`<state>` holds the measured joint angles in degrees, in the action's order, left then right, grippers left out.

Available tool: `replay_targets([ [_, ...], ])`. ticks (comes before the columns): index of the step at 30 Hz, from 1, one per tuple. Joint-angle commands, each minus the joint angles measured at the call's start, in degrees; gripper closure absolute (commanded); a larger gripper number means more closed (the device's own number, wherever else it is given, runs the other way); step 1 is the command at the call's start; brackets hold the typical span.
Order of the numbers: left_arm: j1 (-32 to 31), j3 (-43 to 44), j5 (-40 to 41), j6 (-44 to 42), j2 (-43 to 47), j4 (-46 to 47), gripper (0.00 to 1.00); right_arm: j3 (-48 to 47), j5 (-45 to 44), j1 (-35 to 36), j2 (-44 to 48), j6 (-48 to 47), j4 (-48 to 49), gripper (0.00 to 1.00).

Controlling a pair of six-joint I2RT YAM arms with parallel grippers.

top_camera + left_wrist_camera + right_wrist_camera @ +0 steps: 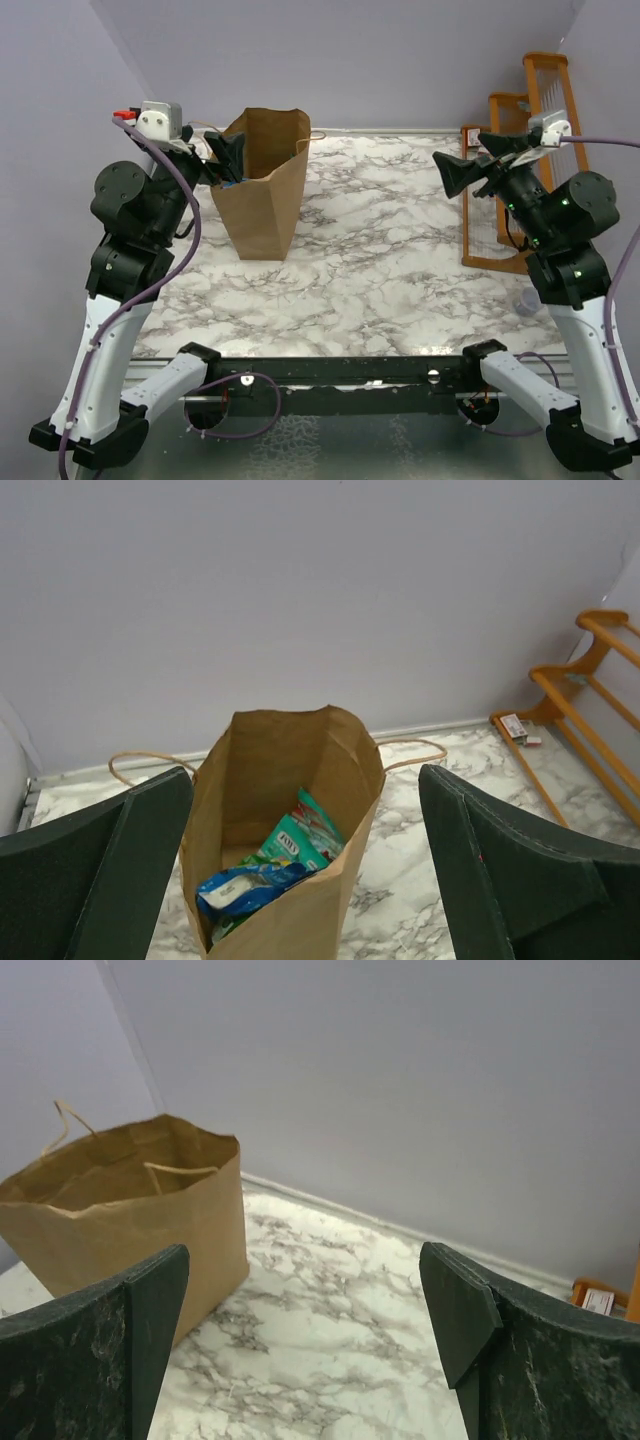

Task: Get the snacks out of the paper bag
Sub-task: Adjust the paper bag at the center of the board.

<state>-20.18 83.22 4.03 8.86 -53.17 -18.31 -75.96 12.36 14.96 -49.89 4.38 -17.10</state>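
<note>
The brown paper bag (265, 190) stands upright and open at the back left of the marble table. In the left wrist view I look down into the paper bag (265, 770): the snacks lie inside, a blue foil packet (245, 888) at the front, a teal one (292, 842) behind it, a bit of green beneath. My left gripper (226, 152) hovers at the bag's left rim, open and empty; its fingers (140, 860) are clear of the mouth. My right gripper (456, 172) hangs open and empty over the right of the table, facing the paper bag (130, 1230) from a distance.
An orange wooden rack (512, 150) stands at the back right against the wall, also seen in the left wrist view (590, 680). The bag's twisted handles (415, 752) stick outward in the air. A small clear object (527, 303) sits by the right arm.
</note>
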Motion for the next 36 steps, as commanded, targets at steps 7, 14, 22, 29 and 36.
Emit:
replay_targets([
  [7,3.4,-4.2,2.3,3.4,-0.7,-2.5,0.01,10.0,-8.1,1.9,-3.3,6.3,5.9,0.01],
  [14,5.3,-3.8,1.2,5.7,-3.0,-5.4,0.01,17.7,-7.1,2.9,-1.1,11.3,9.3,0.01],
  [22,13.1,2.1,-7.5,12.4,-11.0,-7.2,0.01,21.5,-2.9,3.6,1.1,12.9,11.2,0.01],
  [29,21.8,7.1,-13.1,22.3,-19.3,-5.0,0.01,21.0,1.2,3.9,1.6,14.4,12.0,0.01],
  [36,31.5,-1.0,-30.3,35.9,-21.5,8.8,0.08,20.8,2.6,4.0,2.1,14.6,11.7,0.01],
])
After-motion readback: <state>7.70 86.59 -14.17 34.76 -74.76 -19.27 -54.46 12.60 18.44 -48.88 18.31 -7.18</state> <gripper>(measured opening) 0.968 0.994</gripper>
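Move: The paper bag's middle is about 18 cm ahead of my left hand, 4 cm to its right and 32 cm below it. Its left handle is 18 cm ahead, 6 cm left and 21 cm down, and the blue snack inside is some 13 cm ahead, straight in line and 28 cm below. From my right hand the bag is about 19 cm ahead, 36 cm left and 29 cm down; the wooden rack is 18 cm ahead and 20 cm right, low. With both grippers still wide open, I close in on the bag from its two sides. My left hand sinks, then swings forward and left, about 13 cm out and 10 cm down, towards the left handle, tipping its fingers down some 25 degrees and rolling its left side down. My right hand mostly drops about 13 cm, reaching out and easing back, then drifts left towards the bag. ##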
